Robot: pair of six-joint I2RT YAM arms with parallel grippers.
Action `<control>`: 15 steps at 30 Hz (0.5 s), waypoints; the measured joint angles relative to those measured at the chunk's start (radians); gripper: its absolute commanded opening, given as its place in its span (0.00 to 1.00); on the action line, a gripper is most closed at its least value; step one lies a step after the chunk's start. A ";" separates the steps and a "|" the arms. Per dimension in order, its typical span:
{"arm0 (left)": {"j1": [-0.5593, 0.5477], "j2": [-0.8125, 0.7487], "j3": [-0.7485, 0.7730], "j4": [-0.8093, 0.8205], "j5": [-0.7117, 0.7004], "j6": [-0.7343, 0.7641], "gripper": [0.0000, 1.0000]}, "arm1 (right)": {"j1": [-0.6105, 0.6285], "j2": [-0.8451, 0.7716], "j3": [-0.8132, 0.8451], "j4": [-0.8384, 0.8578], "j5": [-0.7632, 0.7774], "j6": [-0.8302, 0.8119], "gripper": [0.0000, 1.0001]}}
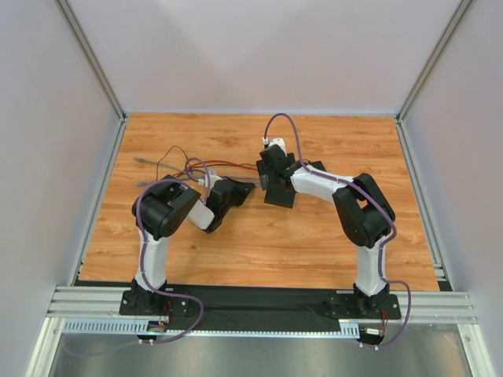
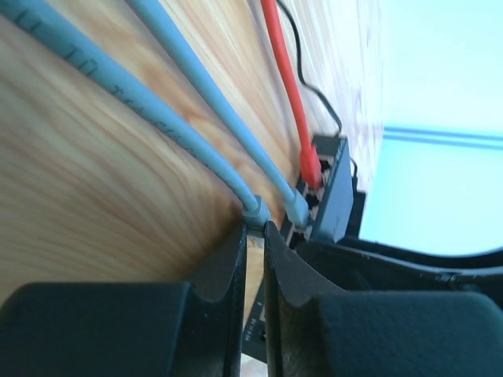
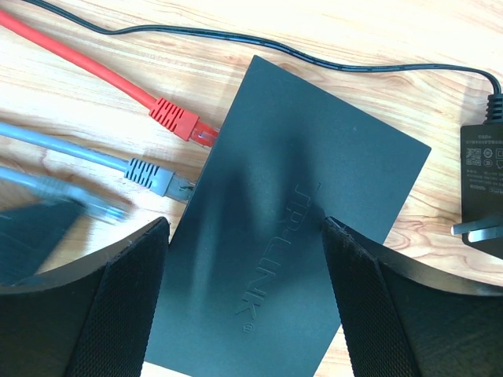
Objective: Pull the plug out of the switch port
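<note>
In the right wrist view the switch [image 3: 306,133], a flat black box, lies on the wood. A red plug [image 3: 185,124] and a grey plug [image 3: 153,177] sit in ports on its left edge. A second grey plug [image 3: 98,206] is blurred and a short way clear of that edge. My left gripper [image 2: 255,228] is shut on this plug's boot [image 2: 255,210]; the switch [image 2: 334,184] is just beyond. My right gripper [image 3: 244,224] is open, with both fingers spread over the switch's top. Its right fingertip [image 3: 334,232] seems to touch that top.
A small black power adapter [image 3: 483,184] lies right of the switch, its thin black cord [image 3: 236,35] running behind it. Loose cable ends [image 1: 161,161] trail toward the table's left. Grey walls and metal posts [image 1: 94,71] enclose the wooden table [image 1: 259,243].
</note>
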 measured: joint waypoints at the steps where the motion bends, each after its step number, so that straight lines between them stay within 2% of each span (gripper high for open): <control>1: 0.009 -0.007 -0.008 0.000 -0.005 0.005 0.12 | -0.002 0.000 0.000 0.000 -0.001 0.002 0.80; 9: 0.029 -0.073 -0.064 -0.036 -0.040 0.060 0.12 | -0.008 -0.003 -0.008 0.014 -0.018 0.003 0.80; 15: 0.058 -0.282 -0.171 -0.203 -0.080 0.173 0.13 | -0.022 -0.003 -0.007 0.024 -0.033 0.003 0.80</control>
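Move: The light-blue plug is already out, held in the left fingers. The switch it came from has its middle about 9 cm to the right, a centimetre lower. The second light-blue plug sits at the switch's side, 3 cm right and 2 cm ahead; the red plug is about 4 cm right and 5 cm ahead. From the open right gripper, the switch's middle lies directly below, some 2 cm down and 1 cm right. Draw the left gripper away from the switch, about 7 cm to the left over the table, keeping the light-blue plug pinched. Let it swing back by roughly 3 cm in the later part and lift slightly at the end, rolling the left side of the hand up some 15 degrees. Keep the open right fingers at the switch. ##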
